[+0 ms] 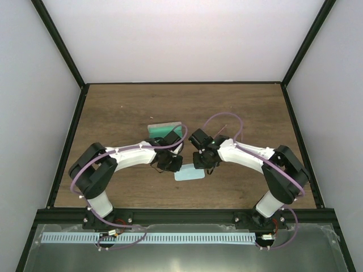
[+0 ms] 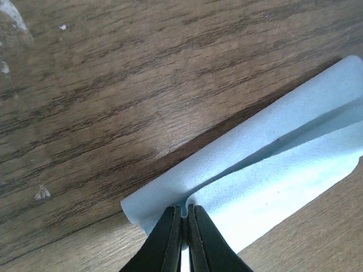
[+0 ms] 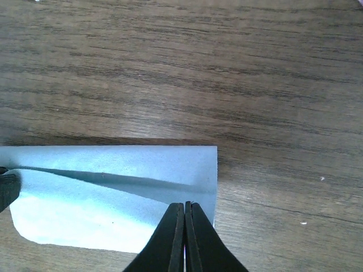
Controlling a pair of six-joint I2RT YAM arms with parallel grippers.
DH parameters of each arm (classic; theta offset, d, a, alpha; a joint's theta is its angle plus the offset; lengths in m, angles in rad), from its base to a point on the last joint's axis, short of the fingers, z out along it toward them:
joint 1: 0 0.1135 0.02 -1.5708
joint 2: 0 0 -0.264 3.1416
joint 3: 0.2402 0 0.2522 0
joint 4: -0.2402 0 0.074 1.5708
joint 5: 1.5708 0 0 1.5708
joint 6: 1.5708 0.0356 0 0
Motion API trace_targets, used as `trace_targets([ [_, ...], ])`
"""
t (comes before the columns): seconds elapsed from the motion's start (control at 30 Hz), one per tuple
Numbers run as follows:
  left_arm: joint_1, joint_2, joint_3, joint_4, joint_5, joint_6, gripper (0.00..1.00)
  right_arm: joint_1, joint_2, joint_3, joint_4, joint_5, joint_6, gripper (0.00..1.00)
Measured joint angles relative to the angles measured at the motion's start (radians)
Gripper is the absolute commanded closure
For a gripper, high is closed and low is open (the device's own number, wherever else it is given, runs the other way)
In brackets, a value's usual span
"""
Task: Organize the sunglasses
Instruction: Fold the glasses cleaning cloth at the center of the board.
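Observation:
A light blue cloth (image 1: 188, 173) lies on the wooden table (image 1: 130, 107) between the two wrists, with a crease running along its length. My left gripper (image 1: 170, 165) is at the cloth's left end. In the left wrist view the gripper (image 2: 186, 209) is shut, and a small fold of the cloth (image 2: 272, 170) is pinched between its tips. My right gripper (image 3: 185, 205) is shut at the right end of the cloth (image 3: 113, 192), near its side edge; in the top view this gripper (image 1: 205, 163) is beside the left one. The sunglasses are partly visible behind my right gripper in the top view.
A grey case with green lining (image 1: 164, 130) lies open just behind the left wrist. Dark frame posts and light walls enclose the table on three sides. Purple cables loop over both arms.

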Motion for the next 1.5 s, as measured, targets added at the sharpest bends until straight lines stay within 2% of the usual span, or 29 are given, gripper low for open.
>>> trace_targets([
  [0.7, -0.002, -0.018, -0.042, 0.02, -0.018, -0.008, 0.96, 0.017, -0.03, -0.047, 0.011, -0.011, 0.032, 0.99],
  [1.27, -0.049, -0.054, -0.051, 0.019, -0.017, -0.028, 0.96, 0.017, -0.059, -0.084, 0.009, -0.014, 0.04, 0.99],
  [1.33, -0.05, -0.054, -0.052, 0.019, -0.02, -0.031, 0.91, 0.017, -0.059, -0.084, 0.009, -0.014, 0.04, 0.99],
  [1.4, -0.05, -0.054, -0.053, 0.018, -0.023, -0.035, 0.77, 0.017, -0.059, -0.084, 0.009, -0.014, 0.04, 0.98],
  [1.5, -0.05, -0.054, -0.054, 0.016, -0.028, -0.048, 0.63, 0.017, -0.059, -0.084, 0.009, -0.015, 0.041, 0.9],
])
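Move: The folded cleaning cloth lies right under both sets of my fingertips: its middle is about 4 cm to the right of my left hand, level with it, and some 3 cm to the left and 1 cm back from my right hand. The green-lined glasses case sits about 14 cm ahead and 4 cm left of my left hand. The sunglasses, half hidden by my right forearm, lie roughly 9 cm ahead and 10 cm right of my right hand. With shut fingers still on the two ends of the cloth, I draw the upper layer back towards my bases in two short pulls, about 2 cm with each hand, my right also edging 1 cm outward. My left first dips and slips slightly left before its main backward pull, then stops and opens its fingers about a quarter over the left end; my right stays shut. ##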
